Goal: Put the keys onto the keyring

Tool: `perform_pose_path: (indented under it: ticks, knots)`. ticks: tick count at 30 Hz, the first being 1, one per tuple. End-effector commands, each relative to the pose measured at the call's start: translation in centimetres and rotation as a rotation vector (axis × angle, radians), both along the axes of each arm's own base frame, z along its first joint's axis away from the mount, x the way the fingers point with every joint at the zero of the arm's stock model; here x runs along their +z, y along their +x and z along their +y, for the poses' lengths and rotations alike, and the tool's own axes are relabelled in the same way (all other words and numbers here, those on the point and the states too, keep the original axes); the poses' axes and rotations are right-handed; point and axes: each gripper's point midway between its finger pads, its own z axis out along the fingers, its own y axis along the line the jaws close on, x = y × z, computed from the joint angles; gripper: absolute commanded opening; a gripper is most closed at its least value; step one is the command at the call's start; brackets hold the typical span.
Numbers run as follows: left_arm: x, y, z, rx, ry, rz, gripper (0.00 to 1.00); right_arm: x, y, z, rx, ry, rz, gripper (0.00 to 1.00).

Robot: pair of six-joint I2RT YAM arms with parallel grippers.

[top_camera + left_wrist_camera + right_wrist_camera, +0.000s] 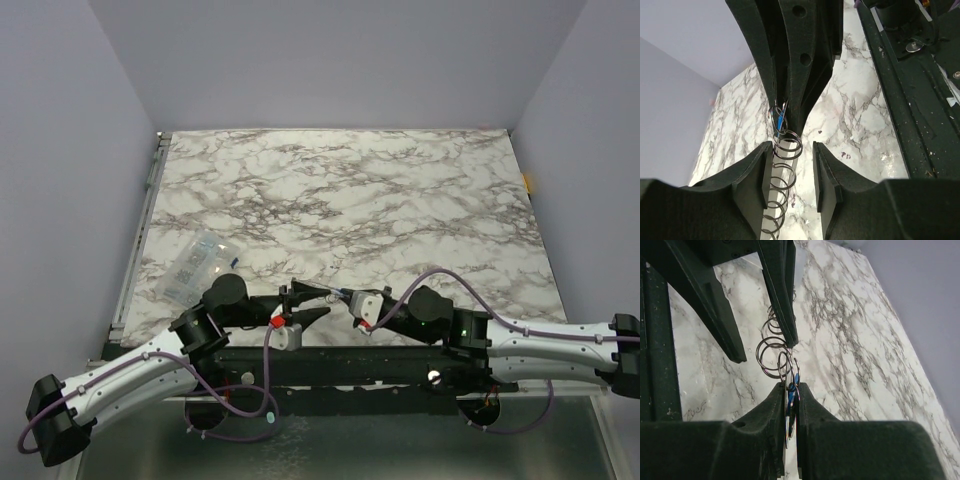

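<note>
My two grippers meet nose to nose over the near edge of the marble table. The right gripper is shut on the keys; a blue head and thin silver edges show between its pads. From them the keyring, a round wire loop, hangs toward the left gripper's fingers. In the left wrist view the keyring heads a string of wire rings running down along the left pad. The left gripper stands open around them, its right pad well apart from them. The blue key sits in the right gripper's tips.
A clear plastic packet lies on the table left of the left arm. A black rail runs along the near edge under both grippers. Grey walls close in the table on three sides.
</note>
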Motion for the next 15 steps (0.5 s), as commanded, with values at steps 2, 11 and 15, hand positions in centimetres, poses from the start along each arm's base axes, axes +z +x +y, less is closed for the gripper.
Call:
perform_pose_path:
  ticks: [2, 11, 15]
  knots:
    - [1.1, -0.2, 0.2, -0.002, -0.007, 0.003, 0.44, 2.1, 1.0, -0.9, -0.066, 0.013, -0.035, 0.01]
    - [5.2, -0.5, 0.2, 0.001, -0.032, 0.079, 0.45, 2.2, 0.4, -1.7, -0.054, -0.100, -0.024, 0.01]
    - [6.3, -0.2, -0.1, 0.017, -0.046, 0.133, 0.48, 2.2, -0.1, -1.9, -0.030, -0.140, -0.003, 0.01]
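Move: The coiled keyring, its end pinched by the right hand, has its middle only about 1 cm ahead of the open left hand, 2 cm to its right and 2 cm lower; the blue key is roughly 5 cm to the left hand's right and 1 cm ahead. From the right hand, the keyring's middle lies some 4 cm left, 1 cm ahead and 2 cm below. The clear box lies about 25 cm left of the left hand, 12 cm ahead and 15 cm below. The left hand, its fingers already apart and staying so, lingers beside the coils for a moment and then rises quickly, nearly straight up by about 6 cm, its fingertips coming clear of the keyring. The right hand keeps its pinch on the key and the keyring's end, eases about 1 cm to the right and 1.5 cm up, and dips its left-pointing fingers some 5 degrees. ##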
